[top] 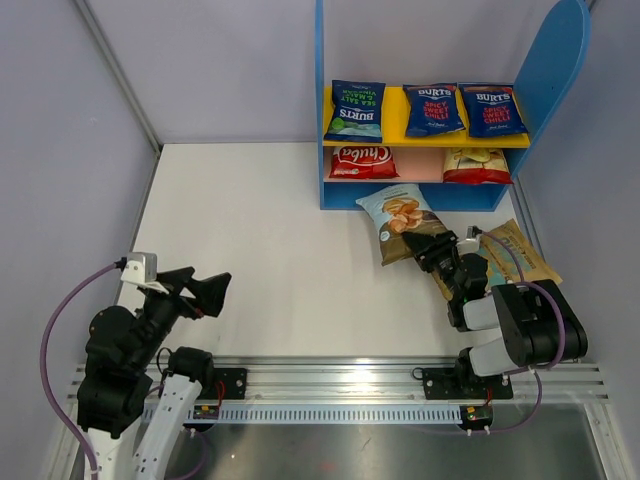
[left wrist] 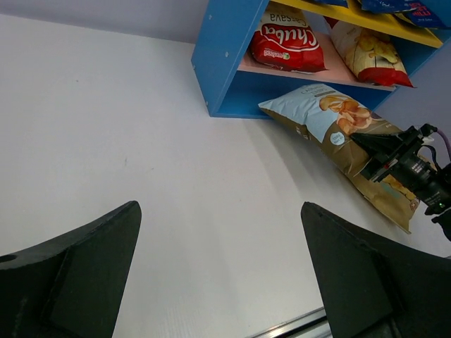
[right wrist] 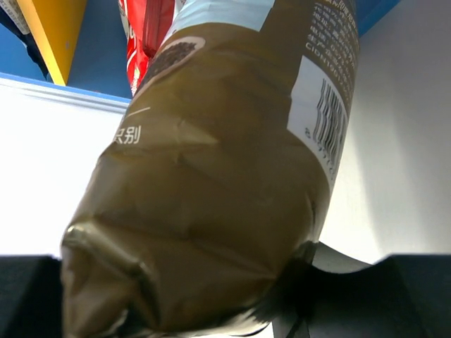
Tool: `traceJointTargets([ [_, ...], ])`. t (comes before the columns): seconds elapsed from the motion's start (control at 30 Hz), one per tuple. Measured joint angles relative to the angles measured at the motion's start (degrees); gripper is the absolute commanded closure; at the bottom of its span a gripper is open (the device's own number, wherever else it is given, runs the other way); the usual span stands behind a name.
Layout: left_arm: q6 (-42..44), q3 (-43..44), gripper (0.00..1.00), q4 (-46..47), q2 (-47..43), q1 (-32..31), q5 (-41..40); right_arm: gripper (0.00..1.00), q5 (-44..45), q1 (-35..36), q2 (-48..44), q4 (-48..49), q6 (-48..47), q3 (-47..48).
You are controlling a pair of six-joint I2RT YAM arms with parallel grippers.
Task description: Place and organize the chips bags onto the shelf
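Observation:
The shelf (top: 325,100) stands at the back right, with three dark blue Burts bags (top: 433,108) on its yellow board. A red-white Chuba bag and a cream-red bag lie on its pink board. My right gripper (top: 432,248) is shut on the lower end of the light blue-brown cassava bag (top: 400,222). That bag's far end points at the shelf's blue base. It fills the right wrist view (right wrist: 225,176), with the right gripper (right wrist: 211,299) around its crumpled bottom. A tan-gold bag (top: 522,255) lies flat beside the right arm. At the near left, my left gripper (top: 205,290) is open and holds nothing.
The left wrist view shows both black fingers (left wrist: 70,282) spread over bare white table, with the shelf (left wrist: 225,56), the cassava bag (left wrist: 331,127) and the right gripper (left wrist: 394,151) ahead. Grey walls enclose the table. A metal rail (top: 330,375) runs along the near edge.

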Motion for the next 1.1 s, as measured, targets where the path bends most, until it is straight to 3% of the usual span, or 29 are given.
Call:
traceJointTargets([
  [0.53,2.56,-0.98,0.01,1.31,-2.60,0.00,7.52,0.65,-2.43,-0.28,10.19,-0.02,-3.41,6.88],
  [1.1,2.84,-0.98,0.01,1.73,-3.32,0.00,8.98,0.65,1.62,-0.83,14.64,0.76,-0.83,10.62],
])
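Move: The right hand, already gripping the blue-and-brown chips bag by its brown end, has the middle of the shelf's empty bottom compartment about 18 cm straight ahead and 4 cm lower. The red Chuba bag on the pink shelf is some 18 cm ahead, 8 cm left and 6 cm higher; the tan bag lies level with the hand, roughly 17 cm right and 9 cm below. From the left hand the compartment is about 36 cm ahead, 38 cm right and 22 cm below. Forward by about 5 cm goes the right hand, dipping some 2 cm early on and staying low, to feed the bag's blue end into the bottom compartment beneath the Chuba bag; the fingers keep their pinch on the brown end. The open, empty left hand eases about 3 cm back and to its right, turning some 10 degrees clockwise. ##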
